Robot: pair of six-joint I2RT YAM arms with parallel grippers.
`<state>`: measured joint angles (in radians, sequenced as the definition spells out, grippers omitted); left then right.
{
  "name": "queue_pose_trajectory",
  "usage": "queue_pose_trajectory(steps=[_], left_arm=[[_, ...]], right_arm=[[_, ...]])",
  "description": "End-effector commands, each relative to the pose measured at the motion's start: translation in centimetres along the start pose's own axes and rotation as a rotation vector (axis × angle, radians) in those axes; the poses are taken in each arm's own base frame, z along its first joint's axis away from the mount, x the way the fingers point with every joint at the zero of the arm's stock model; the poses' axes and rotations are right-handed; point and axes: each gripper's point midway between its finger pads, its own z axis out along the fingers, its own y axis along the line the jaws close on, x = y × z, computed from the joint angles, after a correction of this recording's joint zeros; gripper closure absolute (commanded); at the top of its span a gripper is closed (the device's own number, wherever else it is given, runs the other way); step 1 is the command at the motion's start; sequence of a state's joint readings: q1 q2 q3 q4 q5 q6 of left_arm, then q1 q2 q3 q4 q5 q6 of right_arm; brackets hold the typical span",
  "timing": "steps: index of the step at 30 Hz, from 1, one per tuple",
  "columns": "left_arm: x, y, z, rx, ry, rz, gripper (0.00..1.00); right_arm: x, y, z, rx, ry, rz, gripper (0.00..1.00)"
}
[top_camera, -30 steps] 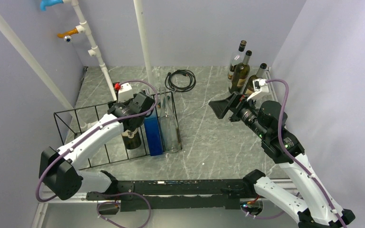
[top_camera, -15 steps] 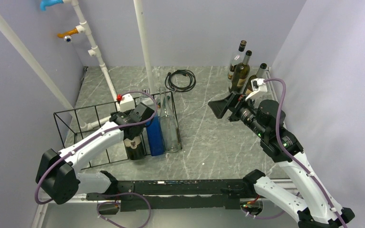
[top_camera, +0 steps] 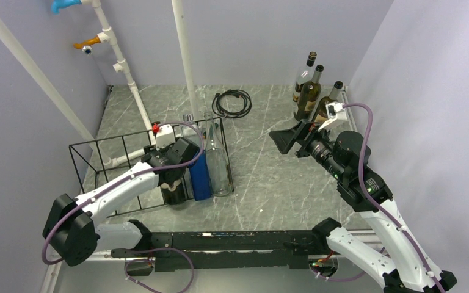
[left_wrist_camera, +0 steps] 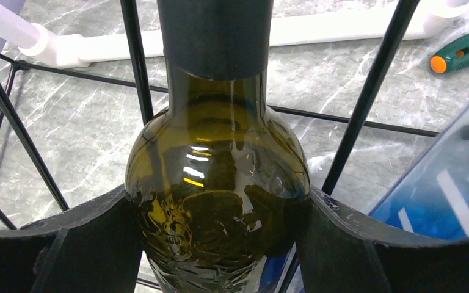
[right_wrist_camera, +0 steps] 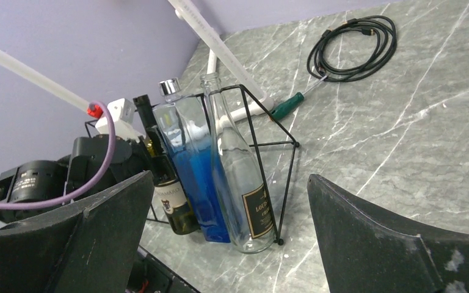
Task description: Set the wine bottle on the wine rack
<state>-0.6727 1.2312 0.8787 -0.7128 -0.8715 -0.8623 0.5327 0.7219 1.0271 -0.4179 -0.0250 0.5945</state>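
The wine bottle [top_camera: 174, 192], dark olive glass with a pale label, leans back on the wine rack, its base at the near side, just left of a blue bottle [top_camera: 200, 176]. My left gripper [top_camera: 172, 173] is shut on it. In the left wrist view both black fingers [left_wrist_camera: 67, 244] press the wine bottle [left_wrist_camera: 217, 183] at its shoulder, with the wine rack's wires [left_wrist_camera: 366, 97] behind. In the right wrist view the wine bottle [right_wrist_camera: 171, 198] has its base down at table level. My right gripper [top_camera: 286, 138] hangs open and empty over mid-table.
A clear bottle [top_camera: 217, 162] stands right of the blue one at the rack's end. Three more bottles [top_camera: 310, 91] stand at the back right. A coiled black cable [top_camera: 232, 102], a green screwdriver [right_wrist_camera: 287, 105] and white pipes [top_camera: 135, 91] lie behind the rack.
My left gripper has carried the wine bottle down and toward the near edge, beside the blue bottle. The right arm has barely moved.
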Motion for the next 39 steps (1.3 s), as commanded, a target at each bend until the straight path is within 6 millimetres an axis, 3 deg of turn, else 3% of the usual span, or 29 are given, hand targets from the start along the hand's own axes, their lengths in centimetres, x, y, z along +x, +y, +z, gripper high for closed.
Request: queue_pose_trajectory(steps=[1,4,12,17,25,30,33,34,39], left_arm=[[-2.3,-2.4,-1.1,0.105,-0.128,-0.084,0.97],[-2.1,-1.9,-1.2,0.084,-0.123,-0.105,0.87],[-2.8,-0.1,-1.8,-0.014,-0.117,-0.163,0.27],[-3.7,0.1,-2.5,0.002,-0.131,-0.187,0.03],[-5.8,0.9,-4.3,0.077,-0.172,-0.223,0.00],[-8.6,1.9,-6.8,0.171,-0.225,-0.276,0.00],[-11.5,2.5,-9.0,0.253,-0.297,-0.357,0.01],[-13.3,2.2,-10.2,0.314,-0.339,-0.404,0.00],[-20.7,-0.7,-15.6,0.578,-0.537,-0.391,0.00]], right_arm=[[-0.7,0.0,-0.4,-0.001,-0.036,-0.014,0.00],[-0.5,-0.2,-0.6,0.003,-0.036,-0.016,0.00],[-0.3,-0.4,-0.6,0.007,-0.030,-0.020,0.00],[-0.2,-0.5,-0.5,0.011,-0.023,-0.025,0.00],[-0.4,-0.9,0.1,0.037,-0.028,-0.031,0.00],[0.1,-1.2,1.0,0.047,-0.012,-0.033,0.00],[0.6,-1.5,1.7,0.056,0.009,-0.033,0.00],[0.7,-1.5,1.9,0.057,0.014,-0.033,0.00],[1.1,-1.3,2.9,0.048,0.040,-0.020,0.00]])
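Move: In the left hand's grip at the shoulder, the wine bottle leans in the wire rack; its middle lies about 2 cm back from the hand, level sideways and some 4 cm below. At much the same height, the blue bottle stands roughly 8 cm to the hand's right and 1 cm back, the clear bottle about 15 cm right and level fore and aft. From the right hand, the wine bottle lies about 3 cm ahead, 38 cm left and 26 cm below. Easing back about 1 cm with the wine bottle still held, the left hand then opens its fingers fully and lets go, climbing ever faster some 17 cm up and away from the bottle while the fingers tip upward by about 30 degrees and the wrist rolls right side up. The empty, open right hand sinks and moves forward slightly. ##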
